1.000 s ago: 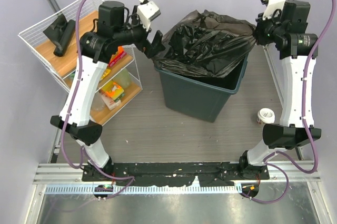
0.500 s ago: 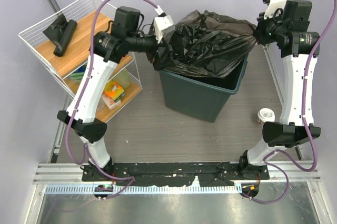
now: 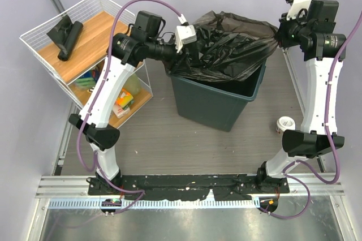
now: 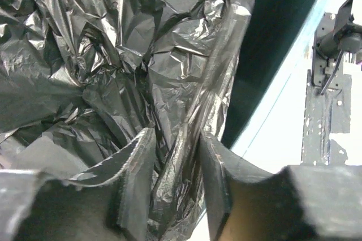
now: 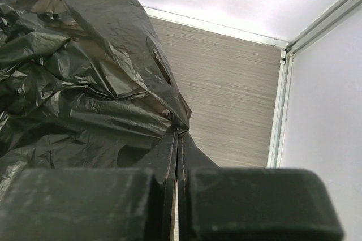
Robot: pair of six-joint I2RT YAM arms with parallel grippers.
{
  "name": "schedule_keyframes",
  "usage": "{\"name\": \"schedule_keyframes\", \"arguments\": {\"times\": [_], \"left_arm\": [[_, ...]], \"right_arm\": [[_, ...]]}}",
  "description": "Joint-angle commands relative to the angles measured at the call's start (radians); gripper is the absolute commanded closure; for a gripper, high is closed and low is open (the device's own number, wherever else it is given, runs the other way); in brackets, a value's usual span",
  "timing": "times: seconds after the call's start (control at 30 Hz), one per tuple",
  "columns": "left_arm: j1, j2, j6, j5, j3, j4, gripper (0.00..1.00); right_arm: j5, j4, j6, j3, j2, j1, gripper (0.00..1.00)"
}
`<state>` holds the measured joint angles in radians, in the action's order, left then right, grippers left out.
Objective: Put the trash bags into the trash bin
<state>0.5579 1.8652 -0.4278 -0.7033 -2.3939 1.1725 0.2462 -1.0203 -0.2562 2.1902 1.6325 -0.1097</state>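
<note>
A large crinkled black trash bag (image 3: 226,43) is draped over the open top of the dark grey-green trash bin (image 3: 215,102) and bulges above its rim. My left gripper (image 3: 189,54) is at the bag's left edge over the bin's left rim. In the left wrist view its fingers (image 4: 138,156) stand apart, with a fold of the bag (image 4: 113,54) running between them, so the left gripper (image 4: 176,150) is open. My right gripper (image 3: 278,36) holds the bag's right corner up. The right gripper (image 5: 178,139) is shut on a pinch of the bag (image 5: 73,82).
A white wire rack with wooden shelves (image 3: 90,37) stands at the left, close to the left arm. A black bundle (image 3: 65,37) lies on its top shelf and colourful packets (image 3: 121,100) lie below. A paper cup (image 3: 285,124) stands by the right arm's base.
My left arm has swung right from beside the rack to the bag's left edge, and its fingers have narrowed around a fold. The right arm has stayed put, still gripping the bag.
</note>
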Motion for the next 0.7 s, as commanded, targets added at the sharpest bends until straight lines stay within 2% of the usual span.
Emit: {"name": "schedule_keyframes", "arguments": {"times": [0.0,0.1,0.13,0.67], "left_arm": [[0.017,-0.034,-0.003,-0.059,-0.016,0.009,0.69],[0.025,-0.066,0.02,-0.079,0.038,-0.03,0.97],[0.027,-0.072,0.03,-0.085,0.05,-0.042,1.0],[0.042,-0.175,0.101,-0.171,0.108,-0.077,1.0]], "right_arm": [[0.015,0.014,0.005,0.033,0.0,-0.018,0.99],[0.021,0.015,0.003,0.02,0.0,-0.022,0.99],[0.022,0.015,0.006,0.017,0.001,-0.025,0.99],[0.056,0.017,0.014,-0.004,0.006,-0.031,0.99]]}}
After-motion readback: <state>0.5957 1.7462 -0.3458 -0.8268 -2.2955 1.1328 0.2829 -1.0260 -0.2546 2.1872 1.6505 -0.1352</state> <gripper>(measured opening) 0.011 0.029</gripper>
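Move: A fold of the black trash bag's near-left edge lies right between my half-open left fingers. The bin's near rim runs about 5 cm back and 8 below that hand, and the middle of the bin's mouth is some 11 cm to its right, 3 ahead and 8 below. My right hand already has the bag's right corner at its fingertips; the left fold is roughly 30 cm to its left and 9 back, 3 lower. I shut my left fingers and pinch the fold of bag edge, already drawing back towards the bin's near rim; in all I pull it about 5 cm back, at first level, then also lifting nearly 3 cm. My right hand holds its corner of the bag almost still, sinking about a centimetre. ##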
